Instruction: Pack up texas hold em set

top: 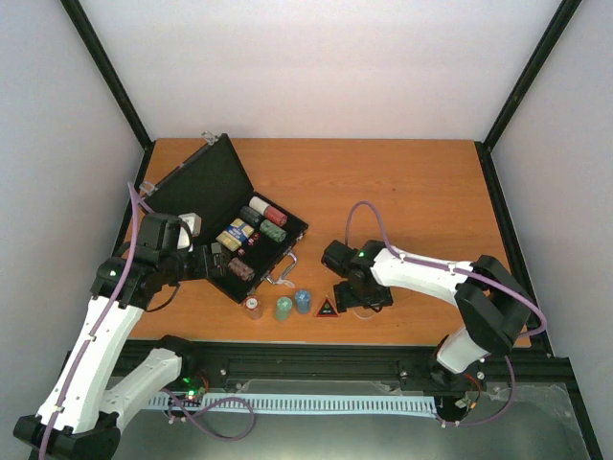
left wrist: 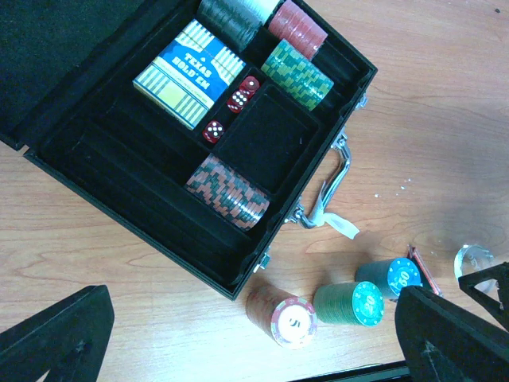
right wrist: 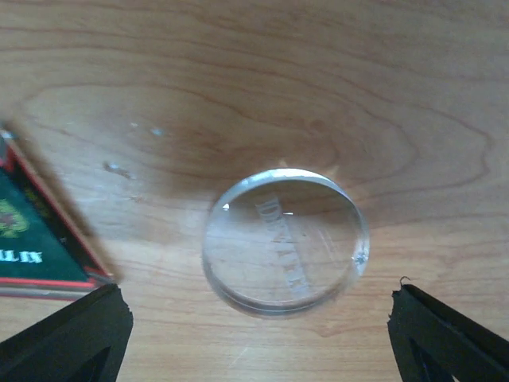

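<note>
The black case point(top: 201, 187) lies open at the table's left. In its tray point(left wrist: 266, 135) are a card deck point(left wrist: 191, 72), red dice point(left wrist: 238, 99) and several chip stacks point(left wrist: 231, 191). In front of the case, three chip stacks stand on the table: red point(left wrist: 282, 314), green point(left wrist: 350, 302) and blue point(left wrist: 394, 278). My left gripper point(left wrist: 254, 350) hovers open above the case, holding nothing. The clear disc point(right wrist: 285, 243) lies flat on the wood beside the black triangle point(right wrist: 40, 231). My right gripper point(right wrist: 258, 338) is open, low over the disc, with its fingers point(right wrist: 67, 338) wide apart and not touching it.
The case handle point(left wrist: 330, 187) with a white tag points toward the loose chips. The raised lid point(top: 192, 182) stands at the back left. Black frame rails point(top: 383, 359) run along the table's near edge, and white walls enclose the sides.
</note>
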Motion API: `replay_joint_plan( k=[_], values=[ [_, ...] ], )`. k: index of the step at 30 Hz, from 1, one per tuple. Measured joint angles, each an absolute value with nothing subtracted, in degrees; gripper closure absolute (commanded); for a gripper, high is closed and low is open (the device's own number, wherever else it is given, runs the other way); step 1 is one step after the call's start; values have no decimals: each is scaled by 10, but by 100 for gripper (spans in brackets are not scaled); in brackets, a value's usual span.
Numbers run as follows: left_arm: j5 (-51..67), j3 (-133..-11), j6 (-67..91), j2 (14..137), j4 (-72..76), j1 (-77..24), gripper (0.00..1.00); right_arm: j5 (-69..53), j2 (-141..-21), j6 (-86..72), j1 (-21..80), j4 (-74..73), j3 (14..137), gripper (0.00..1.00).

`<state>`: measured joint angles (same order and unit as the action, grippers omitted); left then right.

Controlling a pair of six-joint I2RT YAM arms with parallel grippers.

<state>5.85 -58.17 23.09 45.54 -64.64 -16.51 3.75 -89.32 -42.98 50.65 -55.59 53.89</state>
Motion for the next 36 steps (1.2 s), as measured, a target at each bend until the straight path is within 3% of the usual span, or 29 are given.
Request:
replay_joint_plan(
  k=[13,36],
  values=[
    [58,-573,231,455,-643,-165,0,34,-937,-386,566,-546,642,10],
    [55,-558,232,433,-648,-165,0,14,-1024,-389,615,-493,648,9]
  ],
)
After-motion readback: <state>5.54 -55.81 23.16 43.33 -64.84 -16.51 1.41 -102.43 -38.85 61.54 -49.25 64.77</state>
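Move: The triangular ALL IN marker lies about 9 cm to the right hand's left, level with it to 1 cm ahead, and some 3 cm below. The clear disc is almost under this hand, roughly 1 cm ahead and 1 cm right; the blue chips stand about 15 cm left and 2 cm ahead, the green chips 20 cm left and level. From the left hand the ALL IN marker is some 24 cm right, 4 cm back and 21 cm below. The right hand leaves the clear disc ungrasped and swings about 10 cm left to the ALL IN marker, first rising some 3 cm with a slight forward bow, then curving back and sinking about 4 cm to come down over it. On the way the hand turns roughly 15 degrees counter-clockwise, fingers staying wide open and pointing down, so that they end either side of the marker, with the left finger close to the blue chips. ##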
